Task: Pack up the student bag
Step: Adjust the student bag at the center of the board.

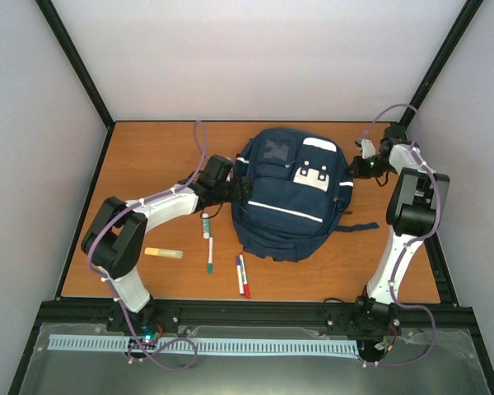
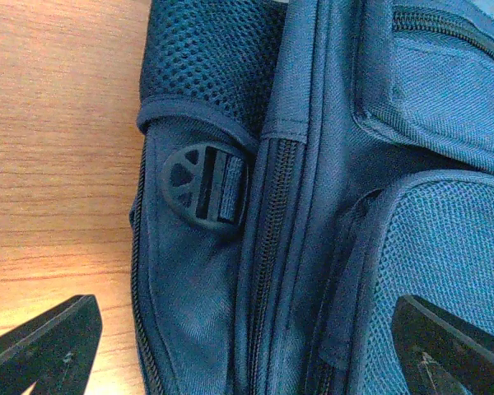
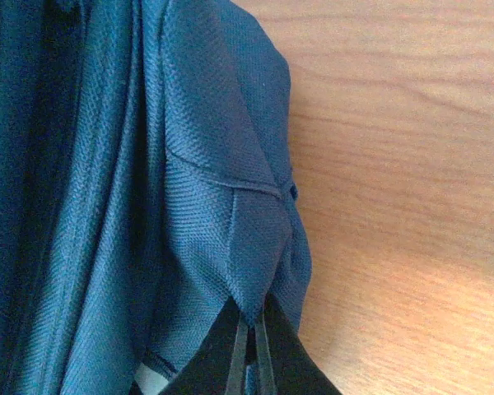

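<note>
The student bag [image 1: 284, 197], a large navy backpack with a thin white stripe and white patches, lies flat in the middle of the wooden table. At the bag's left side my left gripper [image 1: 235, 191] is open. In the left wrist view its fingers straddle the bag's side [image 2: 313, 164], with a zip line and a round black buckle [image 2: 204, 191] ahead of the left gripper [image 2: 245, 321]. By the bag's upper right corner my right gripper [image 1: 356, 169] is shut. In the right wrist view the right gripper [image 3: 253, 317] pinches a pointed fold of the bag's fabric [image 3: 230, 239].
On the table left of the bag and in front of it lie a yellow marker [image 1: 163, 253], a white marker [image 1: 206, 225], a green-tipped pen [image 1: 210, 255] and two pens, blue and red [image 1: 241, 276]. Black frame posts stand at the table's far corners.
</note>
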`<state>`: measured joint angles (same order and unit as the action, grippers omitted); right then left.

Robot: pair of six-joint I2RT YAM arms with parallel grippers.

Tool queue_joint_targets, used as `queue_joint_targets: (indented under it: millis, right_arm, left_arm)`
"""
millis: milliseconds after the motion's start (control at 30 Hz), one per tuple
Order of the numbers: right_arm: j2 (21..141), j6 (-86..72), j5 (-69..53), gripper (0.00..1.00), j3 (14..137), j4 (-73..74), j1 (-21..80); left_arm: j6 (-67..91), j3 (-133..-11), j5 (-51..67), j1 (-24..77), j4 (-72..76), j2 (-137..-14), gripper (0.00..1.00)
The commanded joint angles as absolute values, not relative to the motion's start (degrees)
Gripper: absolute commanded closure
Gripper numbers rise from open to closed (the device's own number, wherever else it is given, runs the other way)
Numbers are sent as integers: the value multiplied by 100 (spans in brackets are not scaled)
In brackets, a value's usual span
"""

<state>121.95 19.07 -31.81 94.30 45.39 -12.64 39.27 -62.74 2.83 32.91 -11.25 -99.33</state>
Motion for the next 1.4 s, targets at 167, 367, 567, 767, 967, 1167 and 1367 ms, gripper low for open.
queue_joint_targets:
  millis: [167, 367, 567, 767, 967, 1167, 1367]
  right_arm:
    - [11079, 1737, -3854, 97, 8071, 4263, -2281]
    - [9939, 2534, -4296, 42, 7434, 4785, -2364]
    - [7909, 2466, -3753, 0, 7059, 4750, -2356]
    - [6954, 3616, -4643, 0, 6971, 5161, -2308]
    - [6339, 3126, -4351, 0, 6294, 4326, -2315]
    - [6717, 3253, -4641, 0, 6521, 4667, -2312]
    - [7419, 4139, -5064, 0, 7069, 5993, -2312]
  left_arm:
    - [3948, -5988, 103, 3557, -1011, -9565, 1]
    - [3881, -5971, -42, 3706, -1068, -9557, 2]
    - [3605, -5795, 37, 3726, -896, -8831, 0]
    - [3155, -6231, -143, 3727, -1708, -8525, 0]
    - [2892, -6273, -280, 3735, -2074, -8146, 0]
    - [2785, -5947, -688, 3731, -1969, -7630, 0]
    - [2777, -5339, -974, 3734, -1253, -7171, 0]
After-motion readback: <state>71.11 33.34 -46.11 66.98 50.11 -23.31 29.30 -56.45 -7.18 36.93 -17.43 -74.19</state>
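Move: The right hand already pinches a fold at the student bag's right side, well up its length; the bag's middle lies about 19 cm to this hand's left and 8 cm back, at roughly its height, and the loose strap about 18 cm back and 3 cm right. From the open left hand, low over the bag's left edge, the bag's middle is some 15 cm right, 2 cm back and 4 cm lower; the glue stick lies 13 cm left and 12 cm back. Keeping its pinch, the right hand drags the bag's side back about 7 cm and some 4 cm to the right at nearly table level, then opens wide, lets go and climbs roughly 20 cm while still drawing back, its fingers tipping up about 30 degrees before it sinks a little. The left hand, staying open, first eases back about 3 cm low at the bag's left edge, then rises some 11 cm clear of it and swings a few centimetres left, its fingers also tipping up. ##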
